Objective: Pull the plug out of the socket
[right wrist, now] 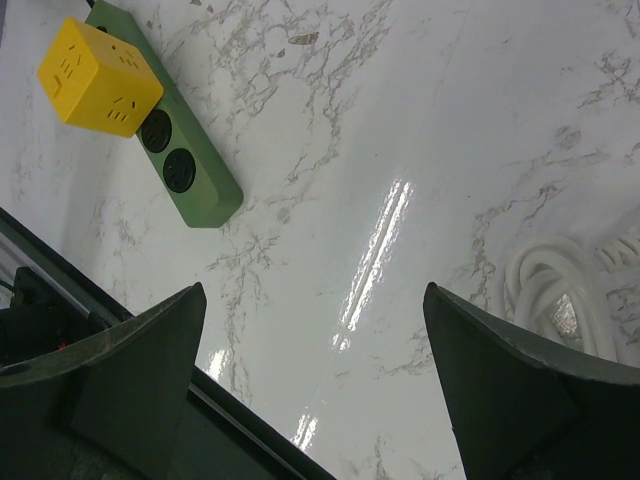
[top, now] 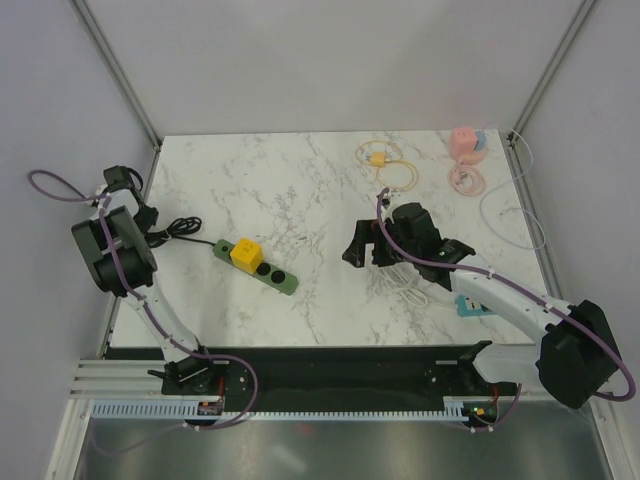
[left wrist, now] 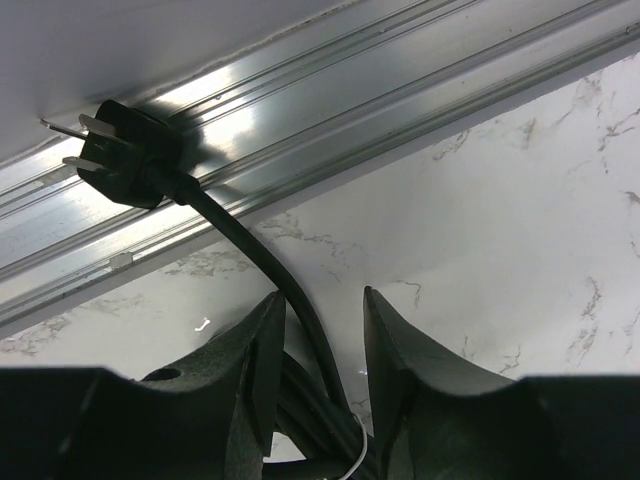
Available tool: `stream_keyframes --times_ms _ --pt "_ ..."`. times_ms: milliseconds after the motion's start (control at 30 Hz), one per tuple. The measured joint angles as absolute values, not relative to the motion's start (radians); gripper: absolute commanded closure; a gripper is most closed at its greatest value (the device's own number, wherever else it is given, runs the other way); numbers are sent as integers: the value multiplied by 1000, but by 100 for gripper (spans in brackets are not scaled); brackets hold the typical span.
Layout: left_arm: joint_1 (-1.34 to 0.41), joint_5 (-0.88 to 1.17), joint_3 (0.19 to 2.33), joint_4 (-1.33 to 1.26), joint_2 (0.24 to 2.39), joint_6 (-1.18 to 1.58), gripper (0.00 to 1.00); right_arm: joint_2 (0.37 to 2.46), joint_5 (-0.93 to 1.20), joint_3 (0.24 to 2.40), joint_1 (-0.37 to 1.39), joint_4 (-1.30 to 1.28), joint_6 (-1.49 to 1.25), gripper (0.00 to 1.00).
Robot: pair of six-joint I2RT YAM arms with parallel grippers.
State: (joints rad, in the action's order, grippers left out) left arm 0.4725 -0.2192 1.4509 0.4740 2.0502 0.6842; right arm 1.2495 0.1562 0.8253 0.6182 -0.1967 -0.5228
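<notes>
A yellow cube-shaped plug (top: 246,251) (right wrist: 98,77) sits in the green socket strip (top: 285,279) (right wrist: 200,190) at the table's left middle. The strip's black cord (top: 180,228) (left wrist: 250,250) runs left, ending in a loose black pronged plug (left wrist: 130,150) that lies on the metal rail. My left gripper (top: 146,222) (left wrist: 323,292) is open at the table's left edge. That cord passes between its fingers, near the left one, above a bundled coil. My right gripper (top: 358,245) (right wrist: 314,288) hangs wide open and empty over bare marble, right of the strip.
A white coiled cable (top: 400,280) (right wrist: 555,290) lies under the right arm, with a teal block (top: 470,308) beside it. At the back right are looped thin cables with a small yellow plug (top: 378,157) and a pink adapter (top: 465,142). An aluminium rail (left wrist: 400,90) borders the left edge.
</notes>
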Motion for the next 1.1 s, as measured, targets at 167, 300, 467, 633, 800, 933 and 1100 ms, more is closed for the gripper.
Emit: stream_keyframes --times_ms 167,300,467,633,800,933,1100 --pt "476 -216 1461 496 2058 684 78 1250 157 815 618 -194 -528 2" --pt "479 -218 1463 510 2060 686 98 1249 157 808 618 -193 -528 2" --pt "478 -219 1442 501 2040 688 98 1243 157 807 618 -193 -528 2" --pt "466 -237 1365 483 1981 698 98 1242 156 805 618 -187 -527 2" --pt "434 -306 1285 478 1905 734 98 1242 156 805 618 -187 -527 2" --pt "351 -313 1255 498 1857 767 98 1242 156 805 618 -187 -527 2" --pt "222 -309 1253 522 1796 778 98 1242 155 804 618 -187 -527 2"
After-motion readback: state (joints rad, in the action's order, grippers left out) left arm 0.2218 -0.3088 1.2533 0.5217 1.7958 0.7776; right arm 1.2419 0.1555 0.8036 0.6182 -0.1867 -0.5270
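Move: The left hand is low over the left end of the black cord bundle, whose middle lies some 6 cm to its right and 1 cm back. The cord's black plug rests on the rail about 7 cm left and 6 cm back. The green power strip is roughly 29 cm right and 11 cm back, with the yellow cube on it 27 cm right and 8 cm back. From the right hand, the bundle lies about 55 cm left, 6 cm ahead. The left fingers shut on the cord, draw back about 3 cm, then swing some 9 cm right, rising. ##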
